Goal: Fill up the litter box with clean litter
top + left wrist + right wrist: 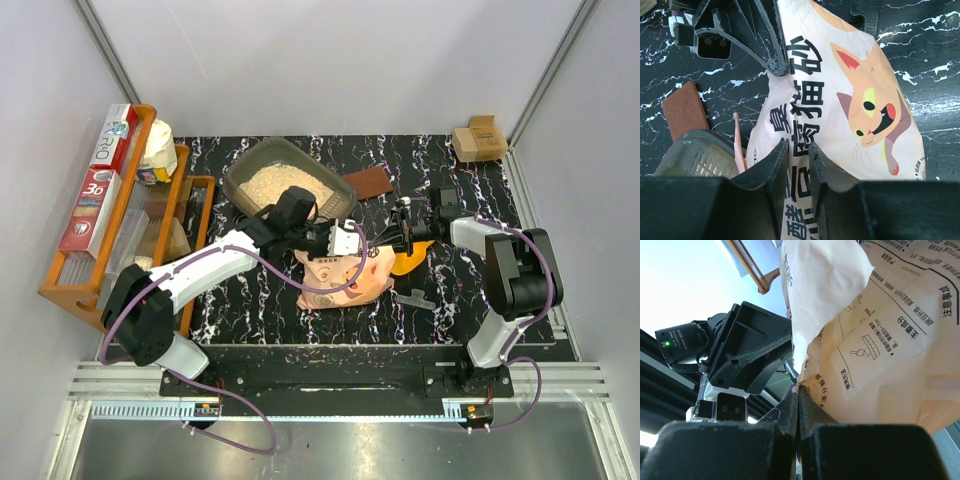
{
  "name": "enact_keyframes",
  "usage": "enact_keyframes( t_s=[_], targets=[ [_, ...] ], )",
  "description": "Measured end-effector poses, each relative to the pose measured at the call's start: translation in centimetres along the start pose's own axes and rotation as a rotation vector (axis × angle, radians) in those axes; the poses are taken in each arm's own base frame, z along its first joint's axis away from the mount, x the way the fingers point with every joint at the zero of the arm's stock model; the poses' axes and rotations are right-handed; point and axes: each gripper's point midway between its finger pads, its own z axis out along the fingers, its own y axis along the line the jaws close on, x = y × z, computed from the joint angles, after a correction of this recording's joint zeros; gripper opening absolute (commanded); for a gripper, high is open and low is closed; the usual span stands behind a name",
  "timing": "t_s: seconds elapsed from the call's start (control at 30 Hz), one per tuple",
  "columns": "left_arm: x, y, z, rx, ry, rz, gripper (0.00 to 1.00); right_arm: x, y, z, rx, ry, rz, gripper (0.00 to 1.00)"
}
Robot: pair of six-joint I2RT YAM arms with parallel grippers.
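Note:
The dark grey litter box (238, 172) stands at the back of the table with pale clean litter (280, 184) in it. In front of it, a pink bag (345, 282) printed with a cat (870, 105) hangs between both grippers. My left gripper (350, 240) is at the bag's upper edge. Its jaws (797, 152) are nearly together with a strip of the bag between them. My right gripper (392, 238) is shut on the bag's edge (799, 389). A corner of the litter box (695, 157) shows in the left wrist view.
An orange wooden rack (60, 285) with boxes runs along the left. A yellow scoop (410, 264) lies under the right gripper. A brown pad (370, 183) lies beside the litter box, a cardboard box (478, 140) at the back right, and a small grey part (415, 298) in front.

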Motion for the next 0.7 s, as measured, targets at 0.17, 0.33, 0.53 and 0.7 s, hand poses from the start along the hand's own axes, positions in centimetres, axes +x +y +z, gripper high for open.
enact_keyframes(
  t_s=[0.17,0.33,0.53,0.7],
  targets=[
    [0.1,0.2,-0.1,-0.012,0.001,-0.025,0.06,-0.1,0.0,-0.2,-0.002,-0.003,0.003,0.0],
    [0.1,0.1,-0.1,-0.016,0.001,-0.066,0.0,-0.2,0.0,-0.7,-0.01,-0.012,-0.016,0.19],
    [-0.3,-0.2,-0.6,-0.022,-0.007,-0.127,0.0,-4.3,2.2,-5.3,0.057,-0.216,-0.261,0.38],
    [-0.8,-0.6,-1.0,-0.019,-0.017,-0.18,0.0,-5.8,6.6,-8.7,0.269,-0.342,-0.868,0.53]
  ],
)
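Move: Right in front of the two nearly touching hands is the litter bag's top edge, with one corner already shut in the right fingers. The bag's middle lies about 6 cm back, 1 cm left and 8 cm below the left hand; from the right hand, 6 cm back, 5 cm left and equally low. The yellow scoop lies some 10 cm right of the right hand and 1 cm back, the brown mat 12 cm straight ahead, both about 14 cm below. Closing fully on the bag's upper edge, the left hand stays almost in place and only eases about 1 cm back and up with a slight turn. The right hand first waits shut, then opens to nearly half, lets go of its corner and quickly pulls away forward and right, rising some 5 cm, rolling about 50 degrees and dipping its fingertips. ##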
